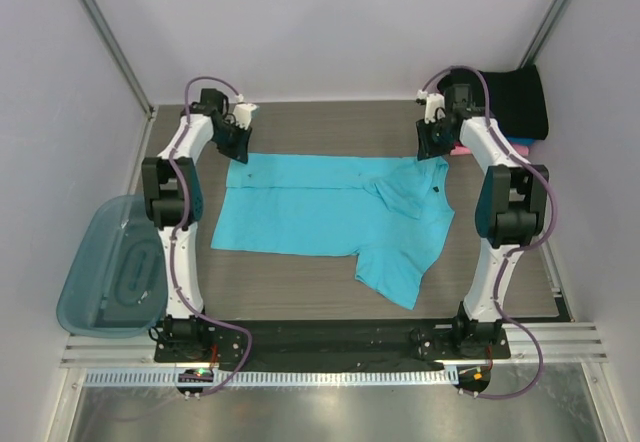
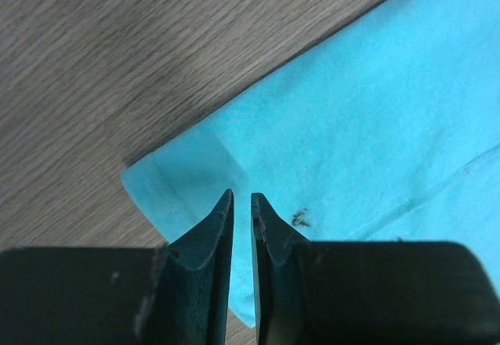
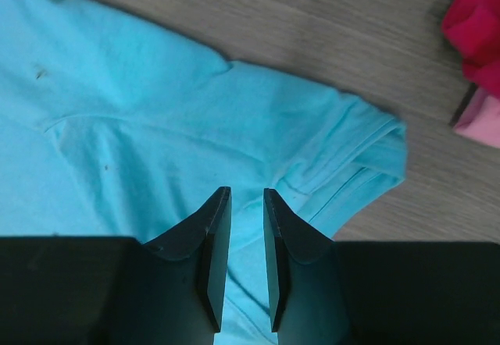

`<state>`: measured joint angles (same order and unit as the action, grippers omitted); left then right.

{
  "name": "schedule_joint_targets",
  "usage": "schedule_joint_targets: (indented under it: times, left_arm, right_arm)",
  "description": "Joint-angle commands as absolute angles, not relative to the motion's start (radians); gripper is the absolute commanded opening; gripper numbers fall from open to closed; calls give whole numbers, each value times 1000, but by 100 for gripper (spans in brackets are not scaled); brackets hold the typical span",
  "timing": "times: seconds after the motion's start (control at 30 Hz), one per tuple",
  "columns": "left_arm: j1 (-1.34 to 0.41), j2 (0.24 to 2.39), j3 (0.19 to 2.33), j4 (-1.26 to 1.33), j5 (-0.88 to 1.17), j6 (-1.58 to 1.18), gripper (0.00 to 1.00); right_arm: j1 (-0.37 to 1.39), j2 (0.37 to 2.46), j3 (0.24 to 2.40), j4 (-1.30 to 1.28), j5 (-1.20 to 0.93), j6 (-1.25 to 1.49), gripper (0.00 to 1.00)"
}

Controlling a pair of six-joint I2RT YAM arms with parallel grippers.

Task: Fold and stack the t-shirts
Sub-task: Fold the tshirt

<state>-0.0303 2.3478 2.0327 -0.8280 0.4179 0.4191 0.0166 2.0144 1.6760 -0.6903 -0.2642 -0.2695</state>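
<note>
A bright turquoise t-shirt lies spread flat across the wooden table, one sleeve sticking out toward the near right. My left gripper hovers over its far left corner. Its jaws stand a narrow gap apart, with only cloth showing below them. My right gripper hangs over the far right shoulder and sleeve. It is open a little wider and grips nothing. A folded black t-shirt sits at the back right on a pink one. Magenta cloth shows in the right wrist view.
A translucent blue-grey plastic bin stands on the table at its left edge beside the left arm. Metal frame posts rise at both back corners. A rail with the arm bases runs along the near edge.
</note>
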Motion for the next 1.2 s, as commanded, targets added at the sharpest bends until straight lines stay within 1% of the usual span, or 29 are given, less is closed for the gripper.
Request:
schedule_joint_targets:
  times: [0.0, 0.03, 0.2, 0.33, 0.47, 0.8, 0.9, 1.03, 1.07, 1.17]
  left_arm:
    - [-28, 2353, 2086, -813, 416, 362, 15]
    - [-29, 2359, 2092, -810, 411, 357, 15]
    - [-31, 2407, 2132, -782, 359, 334, 16]
    - [-32, 2431, 2146, -750, 257, 307, 16]
    - [-32, 2441, 2135, -752, 222, 314, 15]
    - [-37, 2465, 2143, -744, 118, 278, 15]
    - [-35, 2451, 2111, -735, 63, 290, 14]
    - [-31, 2433, 2071, -729, 35, 294, 13]
    - [-31, 2430, 2066, -726, 29, 295, 13]
    - [-31, 2425, 2057, -713, 9, 298, 12]
  right_arm:
    - [14, 2049, 1746, -650, -224, -299, 29]
    - [-17, 2059, 1758, -644, -216, -304, 29]
    - [-23, 2160, 1807, -637, -183, -322, 29]
    - [-28, 2215, 1835, -638, -118, -363, 25]
    - [-32, 2238, 1856, -641, -91, -388, 23]
    - [-21, 2344, 1977, -644, -18, -434, 25]
    - [-5, 2385, 2031, -658, -15, -445, 25]
    - [0, 2459, 2172, -727, -25, -440, 25]
    - [32, 2473, 2192, -730, -22, -439, 24]
    - [41, 2528, 2278, -729, -11, -433, 25]
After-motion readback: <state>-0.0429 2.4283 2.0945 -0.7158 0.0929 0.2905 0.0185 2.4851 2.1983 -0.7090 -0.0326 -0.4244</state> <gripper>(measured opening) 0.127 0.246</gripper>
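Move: The t-shirt's far left corner is about 3 cm ahead, 4 cm left and 2 cm below the left hand. Its far right corner lies some 8 cm ahead, 7 cm right and 7 cm below the right hand. From that hand, the folded-over flap is level with it and about 8 cm left, on the cloth below, while the folded stack's middle stands roughly 21 cm ahead and 22 cm right. The t-shirt's far edge is worked at both ends. The right hand goes about 11 cm forward and 6 down to the far right corner, swinging right and then slightly back left. Meanwhile the left eases 4 cm forward and 4 left, sinking 2, its fingertips dragging the cloth near the far left corner. Both tilt their nearly shut fingertips outward some 15 degrees. ##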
